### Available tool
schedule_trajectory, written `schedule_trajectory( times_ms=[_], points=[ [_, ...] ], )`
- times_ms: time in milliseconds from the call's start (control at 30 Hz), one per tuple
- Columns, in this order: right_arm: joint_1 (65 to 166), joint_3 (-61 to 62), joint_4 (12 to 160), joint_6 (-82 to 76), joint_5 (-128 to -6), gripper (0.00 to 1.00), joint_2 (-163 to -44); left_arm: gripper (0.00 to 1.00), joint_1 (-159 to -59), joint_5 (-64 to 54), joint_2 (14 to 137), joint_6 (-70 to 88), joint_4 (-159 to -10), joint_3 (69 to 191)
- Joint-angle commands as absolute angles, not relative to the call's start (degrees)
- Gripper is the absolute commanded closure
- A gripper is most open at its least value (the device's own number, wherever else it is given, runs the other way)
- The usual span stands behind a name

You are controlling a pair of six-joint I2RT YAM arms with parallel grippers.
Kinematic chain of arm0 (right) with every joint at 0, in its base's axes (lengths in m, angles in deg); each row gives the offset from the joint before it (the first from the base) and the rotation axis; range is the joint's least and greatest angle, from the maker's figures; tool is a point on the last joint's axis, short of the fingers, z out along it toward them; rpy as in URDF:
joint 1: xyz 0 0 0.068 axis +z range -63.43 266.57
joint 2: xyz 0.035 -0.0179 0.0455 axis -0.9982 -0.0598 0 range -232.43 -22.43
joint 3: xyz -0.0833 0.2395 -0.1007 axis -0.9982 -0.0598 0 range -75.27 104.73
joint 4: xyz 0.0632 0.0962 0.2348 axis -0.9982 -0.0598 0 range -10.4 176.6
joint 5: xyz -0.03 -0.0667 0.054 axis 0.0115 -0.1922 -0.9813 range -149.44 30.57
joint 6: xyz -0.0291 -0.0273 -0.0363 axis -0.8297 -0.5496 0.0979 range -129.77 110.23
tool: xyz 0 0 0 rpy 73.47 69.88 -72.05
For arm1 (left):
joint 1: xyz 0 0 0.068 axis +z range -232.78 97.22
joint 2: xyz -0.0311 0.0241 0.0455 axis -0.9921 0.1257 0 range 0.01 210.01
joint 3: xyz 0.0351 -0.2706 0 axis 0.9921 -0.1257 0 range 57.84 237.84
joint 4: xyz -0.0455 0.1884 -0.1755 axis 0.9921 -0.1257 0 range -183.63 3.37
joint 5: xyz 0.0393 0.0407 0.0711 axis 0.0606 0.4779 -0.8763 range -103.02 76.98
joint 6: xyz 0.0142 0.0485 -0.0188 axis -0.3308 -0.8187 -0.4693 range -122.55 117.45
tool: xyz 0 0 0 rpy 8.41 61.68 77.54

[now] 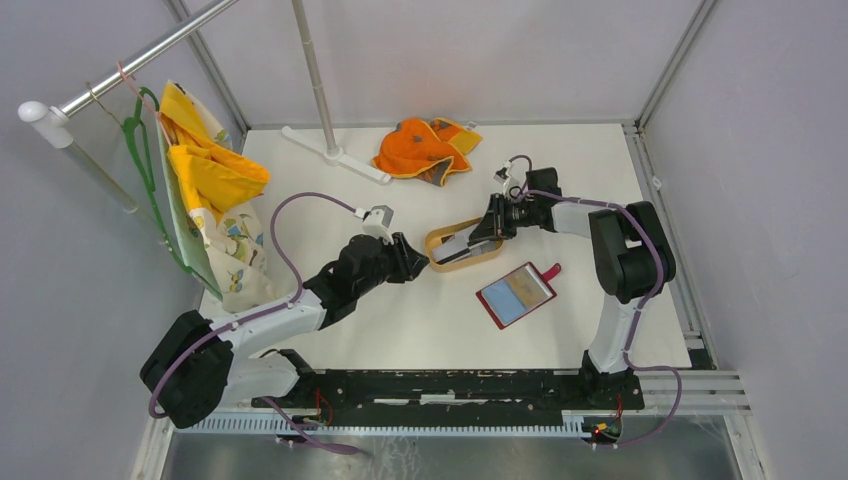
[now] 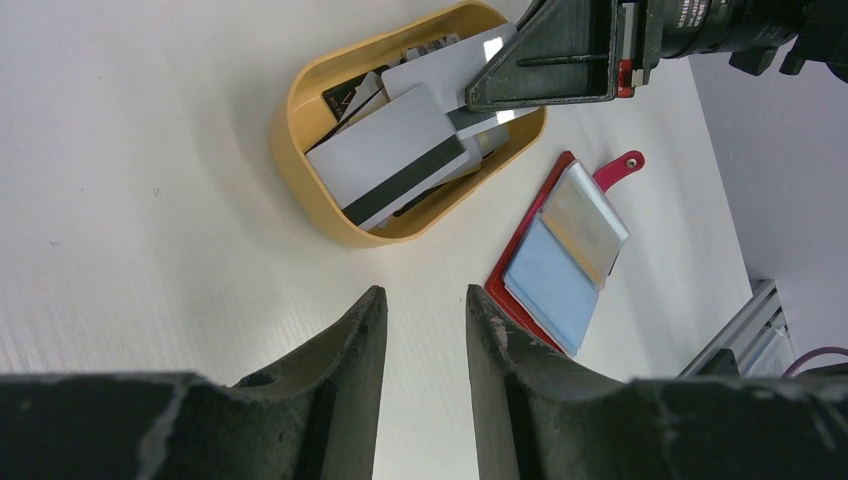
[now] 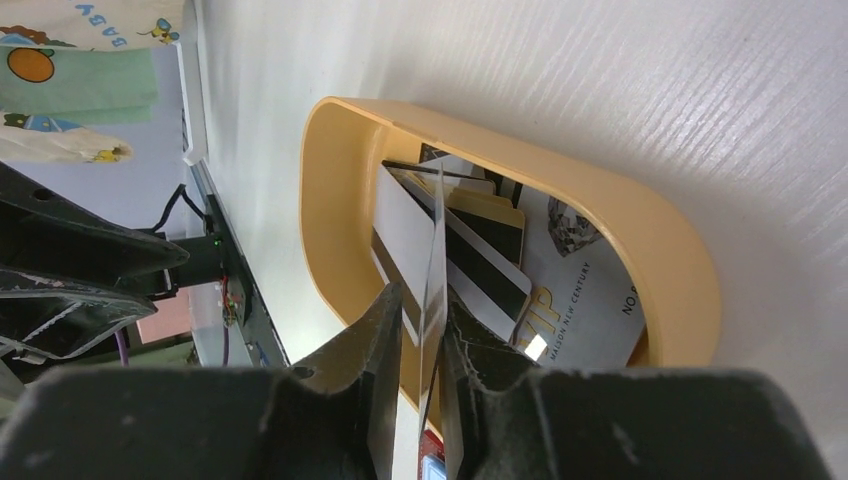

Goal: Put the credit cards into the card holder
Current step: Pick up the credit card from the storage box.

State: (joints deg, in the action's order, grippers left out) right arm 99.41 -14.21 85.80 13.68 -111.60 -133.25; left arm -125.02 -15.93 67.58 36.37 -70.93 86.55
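Several grey and white credit cards, some with dark stripes, lie piled in a tan oval tray mid-table. My right gripper reaches into the tray. One card stands edge-on between its fingers, against the right finger and with a slit of daylight at the left one, so the jaws stand slightly open. The red card holder lies open on the table, right of and nearer than the tray, pale blue inside. My left gripper hovers just left of the tray, open and empty.
An orange cloth lies at the back of the table. A white stand base with an upright pole sits at the back left. Yellow and patterned clothes hang on a rail at the far left.
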Motion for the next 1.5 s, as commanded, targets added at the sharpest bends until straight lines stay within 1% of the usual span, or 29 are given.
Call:
schedule_trajectory(
  times_ms=[0,200,233,333,400,500,567,800,900,1067,1133,1200,1333,1400,1467],
  points=[
    [99.15,-11.44,84.47,11.49,-110.63,0.77,-130.77,0.59,-125.23,-16.63,66.42,37.35,-70.02,87.36],
    [98.53,-11.46,84.26,11.44,-110.68,0.79,-130.25,0.59,-125.23,-16.65,66.37,37.27,-70.16,87.5],
    [98.34,-11.38,84.13,11.42,-110.55,0.81,-130.21,0.59,-125.3,-16.6,66.38,37.27,-70.19,87.62],
    [97.89,-10.84,82.92,9.96,-109.63,0.94,-129.98,0.59,-125.27,-16.6,66.37,37.27,-70.21,87.72],
    [97.59,-10.3,81.71,8.55,-108.93,1.0,-129.59,0.59,-125.21,-16.38,66.39,37.27,-70.2,87.88],
    [96.78,-9.66,80.67,6.13,-109.59,1.0,-128.35,0.59,-125.2,-16.0,65.93,37.27,-70.1,87.9],
    [96.18,-9.48,80.43,3.98,-110.5,1.0,-127.07,0.56,-125.27,-15.21,65.26,37.35,-69.18,87.57],
    [95.42,-9.72,78.03,-7.12,-117.62,1.0,-121.3,0.33,-125.21,-9.43,62.07,37.31,-62.11,84.83],
    [95.42,-10.96,76.58,-13.27,-123.5,1.0,-118.33,0.27,-125.23,-6.98,59.94,36.68,-59.26,83.21],
    [95.45,-15.75,68.58,-28.67,-129.53,1.0,-111.26,0.17,-125.25,-1.83,55.76,34.72,-54.8,79.71],
    [95.49,-20.16,68.2,-34.18,-132.41,1.0,-107.47,0.17,-125.24,1.11,54.73,33.23,-54.04,79.07],
    [95.52,-25.46,70.64,-36.4,-134.68,1.0,-103.34,0.17,-125.22,4.54,54.13,32.46,-51.69,77.68],
    [95.52,-33.48,75.76,-40.35,-139.38,1.0,-94.57,0.17,-125.28,11.61,53.4,33.29,-40.17,72.47],
    [95.76,-37.14,80.23,-39.79,-140.66,1.0,-90.84,0.17,-125.55,13.79,53.47,32.57,-38.14,71.43],
    [96.18,-40.49,85.18,-37.81,-140.91,1.0,-88.05,0.17,-126.4,15.12,53.83,30.11,-39.3,72.08]
  ],
)
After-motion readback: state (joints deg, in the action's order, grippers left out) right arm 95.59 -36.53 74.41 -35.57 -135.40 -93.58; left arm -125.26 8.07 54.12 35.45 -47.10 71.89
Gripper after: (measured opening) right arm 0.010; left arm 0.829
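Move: The card to be picked stands edge-on between the right hand's parted fingers, its middle about 1 cm to the left and 1 cm lower. The storage box's middle is level with that hand, some 3 cm left and 2 cm below; the open card holder lies about 12 cm back, 9 cm right and 3 cm lower. From the left hand the card is roughly 5 cm ahead, 10 cm right and 7 cm below. Right fingers pinch the card, lift it about 10 cm from the box, draw back 14; left retreats, opening. ##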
